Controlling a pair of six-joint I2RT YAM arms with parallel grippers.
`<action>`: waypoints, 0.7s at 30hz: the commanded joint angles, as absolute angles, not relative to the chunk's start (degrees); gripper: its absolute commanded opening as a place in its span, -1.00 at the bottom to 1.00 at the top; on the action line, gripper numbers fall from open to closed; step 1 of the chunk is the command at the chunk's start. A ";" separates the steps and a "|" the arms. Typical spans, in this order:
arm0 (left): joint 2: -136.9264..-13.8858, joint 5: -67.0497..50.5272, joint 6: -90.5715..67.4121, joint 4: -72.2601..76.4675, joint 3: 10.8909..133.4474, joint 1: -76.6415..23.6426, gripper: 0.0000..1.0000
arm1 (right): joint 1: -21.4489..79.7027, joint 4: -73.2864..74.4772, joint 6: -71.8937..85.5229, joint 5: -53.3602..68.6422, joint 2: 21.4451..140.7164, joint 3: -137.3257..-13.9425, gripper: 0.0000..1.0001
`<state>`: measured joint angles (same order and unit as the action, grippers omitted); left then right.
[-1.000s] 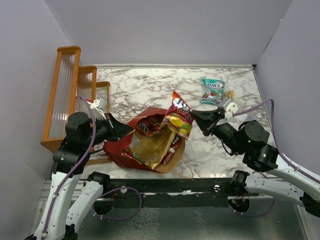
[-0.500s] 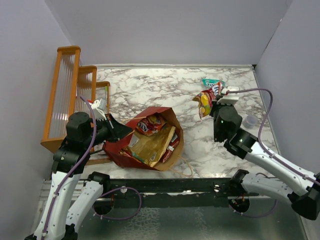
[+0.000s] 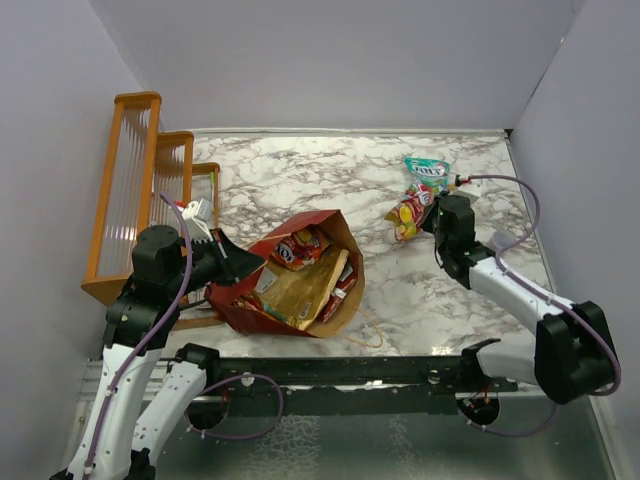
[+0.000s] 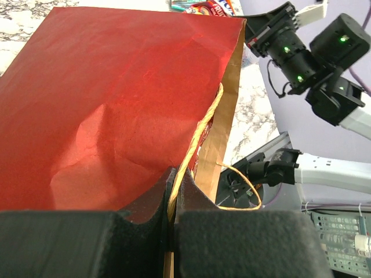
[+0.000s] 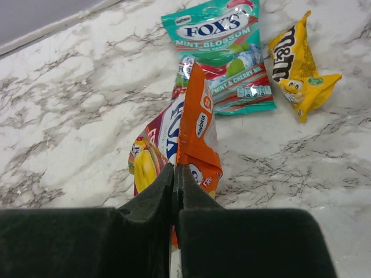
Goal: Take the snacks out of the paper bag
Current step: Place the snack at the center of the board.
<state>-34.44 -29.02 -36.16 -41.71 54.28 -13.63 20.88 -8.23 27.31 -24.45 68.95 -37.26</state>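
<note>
The dark red paper bag [image 3: 300, 285] stands upright with its mouth open; several snack packets [image 3: 300, 250] show inside it. My left gripper [image 3: 240, 262] is shut on the bag's tan handle [image 4: 197, 139] and edge, with the bag's red side [image 4: 104, 92] in front of it. My right gripper [image 3: 425, 212] is shut on an orange and red candy packet [image 5: 188, 133], low over the marble at the back right. A teal-white mint pouch [image 5: 223, 49] and a yellow candy pack [image 5: 298, 69] lie just beyond it. The teal-white pouch also shows in the top view [image 3: 427, 170].
An orange wooden rack [image 3: 135, 190] stands at the left. Grey walls close in the marble table [image 3: 300, 180] at the back and sides. A loose handle loop [image 3: 372, 335] lies by the front edge.
My right arm carried the orange and red packet from above the bag's mouth to the back right and lowered it next to the teal-white pouch. The left gripper has stayed put.
</note>
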 commanded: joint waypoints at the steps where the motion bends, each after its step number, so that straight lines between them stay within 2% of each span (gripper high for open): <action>1: -33.91 -28.39 -36.06 -42.01 55.47 -13.80 -1.00 | 14.69 -24.88 36.15 -16.84 74.14 -33.91 -0.97; 6: -33.84 -28.27 -36.03 -42.49 55.77 -13.80 -1.00 | 5.52 -33.93 45.38 -2.93 80.30 -28.79 -0.94; 9: -33.66 -28.06 -36.13 -42.63 55.72 -13.80 -1.00 | 5.27 -34.23 41.34 -2.30 79.30 -26.82 -0.30; 10: -33.54 -28.04 -36.12 -42.66 55.68 -13.78 -1.00 | 5.20 -32.96 39.61 -2.74 77.96 -26.27 -0.14; 16: -33.59 -28.32 -36.19 -42.27 55.00 -13.80 -1.00 | 5.21 -20.73 34.34 -9.52 64.72 -24.21 0.47; 18: -33.64 -28.53 -36.30 -41.85 54.85 -13.80 -1.00 | 5.19 -17.41 33.48 -11.42 60.11 -24.03 0.82; 19: -33.66 -28.68 -36.39 -41.66 54.72 -13.80 -1.00 | 5.19 -16.25 32.67 -11.72 58.11 -24.00 0.93; 21: -33.57 -28.74 -36.45 -41.57 54.78 -13.80 -1.00 | 5.19 -14.02 31.76 -11.43 54.73 -24.22 0.99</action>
<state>-34.22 -29.02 -36.27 -42.06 54.33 -13.63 5.19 -20.67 35.22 -8.56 60.71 -24.47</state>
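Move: Just below the right hand, which already pinches the red Fox's packet, is its landing spot on the board: about 3 cm ahead, level sideways, some 11 cm down. On the board too, the teal Fox's packet lies roughly 14 cm ahead and 2 cm right of the hand, the yellow M&M's packet about 10 cm ahead and 9 cm right. From the left hand the landing spot is some 21 cm ahead, 35 cm right and 24 cm down. Lowering the red packet about 8 cm to the board, the right hand also slides some 4 cm right and rolls its left side up nearly 20 degrees. At the bottom the fingers open, letting go of the packet's orange end, then keep spreading to almost full width while the hand rises about 8 cm and eases back a little. ##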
